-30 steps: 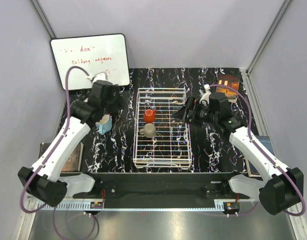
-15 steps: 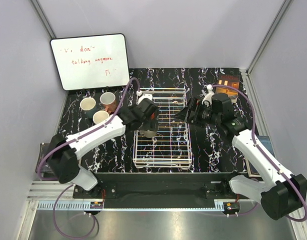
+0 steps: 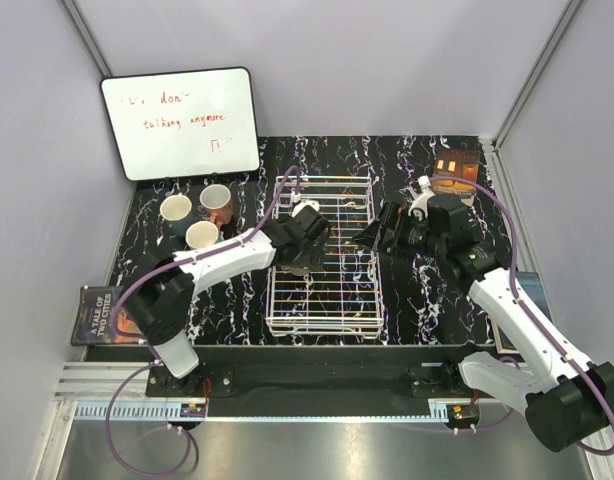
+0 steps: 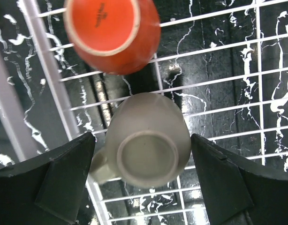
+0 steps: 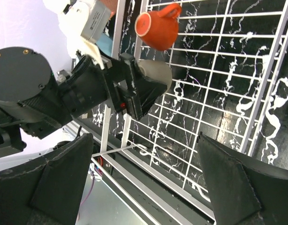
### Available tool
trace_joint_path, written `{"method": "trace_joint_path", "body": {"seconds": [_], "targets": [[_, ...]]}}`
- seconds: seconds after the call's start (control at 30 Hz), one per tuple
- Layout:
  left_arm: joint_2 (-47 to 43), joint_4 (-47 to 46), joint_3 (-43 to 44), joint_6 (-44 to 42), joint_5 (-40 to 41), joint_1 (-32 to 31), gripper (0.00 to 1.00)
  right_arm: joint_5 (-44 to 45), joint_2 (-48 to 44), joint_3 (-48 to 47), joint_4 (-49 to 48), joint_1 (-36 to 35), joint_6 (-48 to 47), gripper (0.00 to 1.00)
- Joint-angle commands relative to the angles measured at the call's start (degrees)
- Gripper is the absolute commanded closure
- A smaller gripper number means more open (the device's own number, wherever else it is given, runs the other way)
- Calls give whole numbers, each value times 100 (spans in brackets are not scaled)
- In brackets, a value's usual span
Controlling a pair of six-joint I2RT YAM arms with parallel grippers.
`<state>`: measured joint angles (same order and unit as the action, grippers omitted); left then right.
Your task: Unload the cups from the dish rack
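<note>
The white wire dish rack (image 3: 323, 305) sits mid-table. In the left wrist view two cups stand upside down in it: a taupe one (image 4: 148, 145) and, just beyond it, a red one (image 4: 113, 33). My left gripper (image 4: 141, 140) is open, its fingers on either side of the taupe cup without touching it. Seen from above, the left gripper (image 3: 302, 240) hides both cups. Three more cups stand upright left of the rack: dark grey (image 3: 175, 208), salmon (image 3: 216, 197) and light blue (image 3: 201, 234). My right gripper (image 3: 382, 228) hangs open and empty at the rack's right side.
A whiteboard (image 3: 179, 120) with red writing leans at the back left. A book (image 3: 102, 312) lies at the near left, a dark box (image 3: 457, 165) at the back right, another book (image 3: 524, 290) at the right edge.
The left arm swung from the cups on the left over to the rack and settled over the taupe cup, its jaws widening. The right arm barely moved.
</note>
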<state>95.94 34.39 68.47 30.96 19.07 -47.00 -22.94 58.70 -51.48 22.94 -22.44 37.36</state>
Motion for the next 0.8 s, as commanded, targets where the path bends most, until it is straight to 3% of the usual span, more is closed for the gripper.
{"method": "trace_joint_path", "body": {"seconds": [0.0, 0.23, 0.37, 0.4, 0.5, 0.77], "targets": [[170, -328, 71, -55, -192, 51, 11, 202, -139, 42, 9, 20, -19, 1], [118, -521, -123, -28, -360, 51, 25, 220, -34, -2, 18, 11, -89, 1], [135, -530, -158, -55, -351, 51, 55, 220, 28, -20, 18, 20, -106, 1], [118, -530, -167, -64, -369, 51, 70, 228, 36, -28, 18, 20, -115, 1], [74, -521, -193, -20, -369, 51, 98, 237, 28, -28, 18, 20, -133, 1], [-365, -486, -255, -2, -430, 51, 100, 237, -7, -37, 26, 20, -168, 1]]}}
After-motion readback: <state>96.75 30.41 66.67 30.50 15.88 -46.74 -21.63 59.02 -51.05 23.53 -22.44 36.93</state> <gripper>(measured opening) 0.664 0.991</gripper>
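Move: The upside-down grey cup in the rack is already between the left hand's open fingers, its middle about 1 cm right of the hand point, level with it fore and aft and some 2 cm lower. The orange cup stands about 7 cm ahead and 1 cm right of that hand, about 2 cm lower. The rack's left rail is roughly 4 cm to its left and 3 cm lower. From the right hand the grey cup lies about 15 cm left, 2 cm ahead and 16 cm below. The left hand settles the last bit, about 1 cm down and 1 cm to the right, its fingers straddling the upside-down grey cup and slanting forward and down, with hardly any turn of the wrist. Mostly once it is down there, the fingers close by roughly a quarter of their range until the pads pinch the cup's two sides, then the hand stays in place holding that grip, with no lift yet. ##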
